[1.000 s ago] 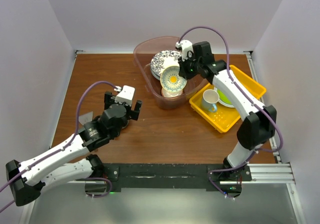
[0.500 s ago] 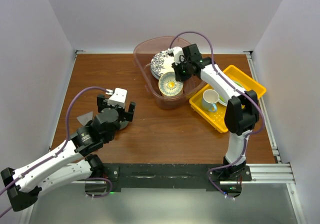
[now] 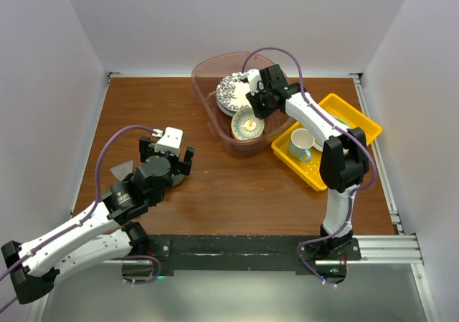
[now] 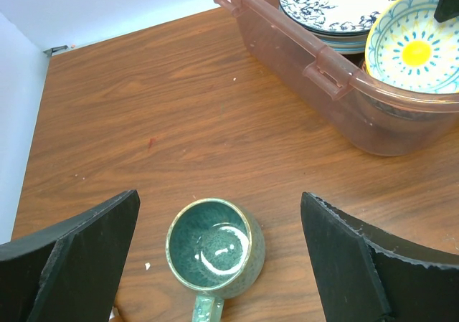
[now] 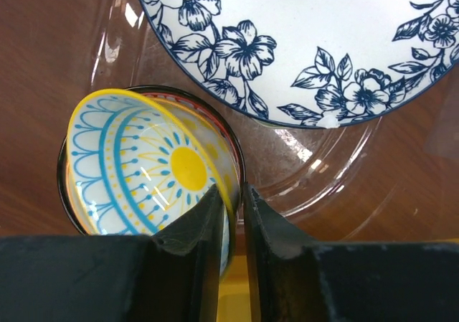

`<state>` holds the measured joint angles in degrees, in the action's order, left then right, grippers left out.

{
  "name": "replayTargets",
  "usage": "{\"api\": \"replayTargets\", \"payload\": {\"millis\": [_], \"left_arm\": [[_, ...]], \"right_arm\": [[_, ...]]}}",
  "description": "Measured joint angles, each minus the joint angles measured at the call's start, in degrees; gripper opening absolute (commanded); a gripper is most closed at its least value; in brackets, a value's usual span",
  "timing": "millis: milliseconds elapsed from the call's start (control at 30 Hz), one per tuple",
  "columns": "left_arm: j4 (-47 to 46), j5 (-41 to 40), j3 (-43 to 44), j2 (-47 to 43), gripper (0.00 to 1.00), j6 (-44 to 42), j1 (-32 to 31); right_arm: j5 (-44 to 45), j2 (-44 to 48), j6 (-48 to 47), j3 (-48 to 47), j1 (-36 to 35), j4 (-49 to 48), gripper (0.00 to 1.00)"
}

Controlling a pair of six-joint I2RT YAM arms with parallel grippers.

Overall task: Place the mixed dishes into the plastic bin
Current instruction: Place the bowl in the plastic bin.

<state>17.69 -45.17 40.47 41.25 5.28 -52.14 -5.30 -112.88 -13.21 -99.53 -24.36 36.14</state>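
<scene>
A teal mug (image 4: 215,247) stands upright on the wooden table, handle toward the camera. My left gripper (image 4: 219,196) (image 3: 166,157) hovers over it, open wide, a finger on either side and clear of it. The plastic bin (image 3: 208,71) (image 4: 323,74) holds a blue floral plate (image 3: 231,89) (image 5: 301,35) and a yellow-and-blue sun-pattern bowl (image 3: 247,123) (image 5: 143,164). The bowl leans inside a dark-rimmed bowl (image 5: 234,141). My right gripper (image 5: 233,193) (image 3: 252,110) reaches into the bin. Its jaws stand slightly apart around the sun bowl's rim, with a thin gap showing at the right finger.
A yellow perforated tray (image 3: 355,125) lies right of the bin, with a white mug (image 3: 301,144) and a lime-green plate (image 3: 323,141) in it. A small grey wedge (image 3: 122,170) lies left of my left arm. White walls close the table on three sides.
My right gripper has lowered the sun bowl from a raised tilt down into the bin, and its jaws have parted a little. The left arm shifted slightly to the left, then held still.
</scene>
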Motion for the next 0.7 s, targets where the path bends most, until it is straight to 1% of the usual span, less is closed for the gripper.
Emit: {"api": "replayTargets", "payload": {"millis": [33,67,100,133,233,267,333,400,433,500,533,633,667,700], "left_arm": [[0.0,-0.02,0.0,0.0,1.0,0.0,0.0],[0.0,0.0,0.0,0.0,1.0,0.02,0.0],[0.0,0.0,0.0,0.0,1.0,0.0,0.0],[0.0,0.0,0.0,0.0,1.0,0.02,0.0],[0.0,0.0,0.0,0.0,1.0,0.0,0.0],[0.0,0.0,0.0,0.0,1.0,0.02,0.0],[0.0,0.0,0.0,0.0,1.0,0.02,0.0],[0.0,0.02,0.0,-0.02,1.0,0.02,0.0],[0.0,0.02,0.0,-0.09,1.0,0.02,0.0],[0.0,0.07,-0.09,-0.33,1.0,0.02,0.0],[0.0,0.07,-0.09,-0.46,1.0,0.02,0.0],[-0.04,0.11,-0.09,-0.79,1.0,0.02,0.0],[-0.07,0.13,-0.09,-0.81,1.0,0.02,0.0],[-0.04,0.15,-0.09,-0.79,1.0,0.02,0.02]], "right_arm": [[0.33,0.0,-0.07,0.0,-0.02,-0.07,0.28],[0.66,0.0,-0.17,0.0,0.0,-0.28,0.33],[0.76,0.0,-0.22,0.0,-0.02,-0.17,0.33],[1.29,0.0,-0.42,0.0,-0.02,-0.24,0.38],[1.81,0.0,-0.66,0.0,0.0,-0.7,0.41],[1.97,0.0,-0.81,0.0,0.0,-1.01,0.44],[2.4,0.0,-0.83,0.24,0.07,-1.33,0.46],[2.69,0.0,-0.87,0.79,0.17,-1.57,0.51],[2.67,0.02,-0.83,1.14,0.28,-1.68,0.52],[2.54,0.22,-0.76,2.01,0.55,-1.79,0.58],[2.34,0.46,-0.76,2.58,0.76,-1.9,0.59],[0.87,1.7,-0.63,4.2,1.64,-1.97,0.67],[0.13,2.43,-0.59,4.81,1.88,-1.97,0.68],[-0.74,3.28,-0.61,5.49,2.12,-2.03,0.75]]}}
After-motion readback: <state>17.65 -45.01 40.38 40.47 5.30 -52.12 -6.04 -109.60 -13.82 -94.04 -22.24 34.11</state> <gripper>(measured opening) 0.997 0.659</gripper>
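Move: Just left of the right hand, the patterned bowl hangs tilted, its rim between the barely parted fingers, its middle about 4 cm left, 3 cm back and 3 cm lower. The nested bowls lie right under it, some 6 cm below the hand. The flowered plate is about 9 cm ahead and 4 cm left; the mug is 14 cm right and 10 cm back. From the left hand the bowl is some 18 cm ahead and 24 cm right. Spreading its fingers from a narrow gap to about two-thirds open, the right hand lets go of the patterned bowl's rim over the nested bowls. It eases about 2 cm to the right, away from the bowl, creeping slightly forward at first, then dipping about 1 cm and drawing back a little over 1 cm, with hardly any turn of the wrist. ##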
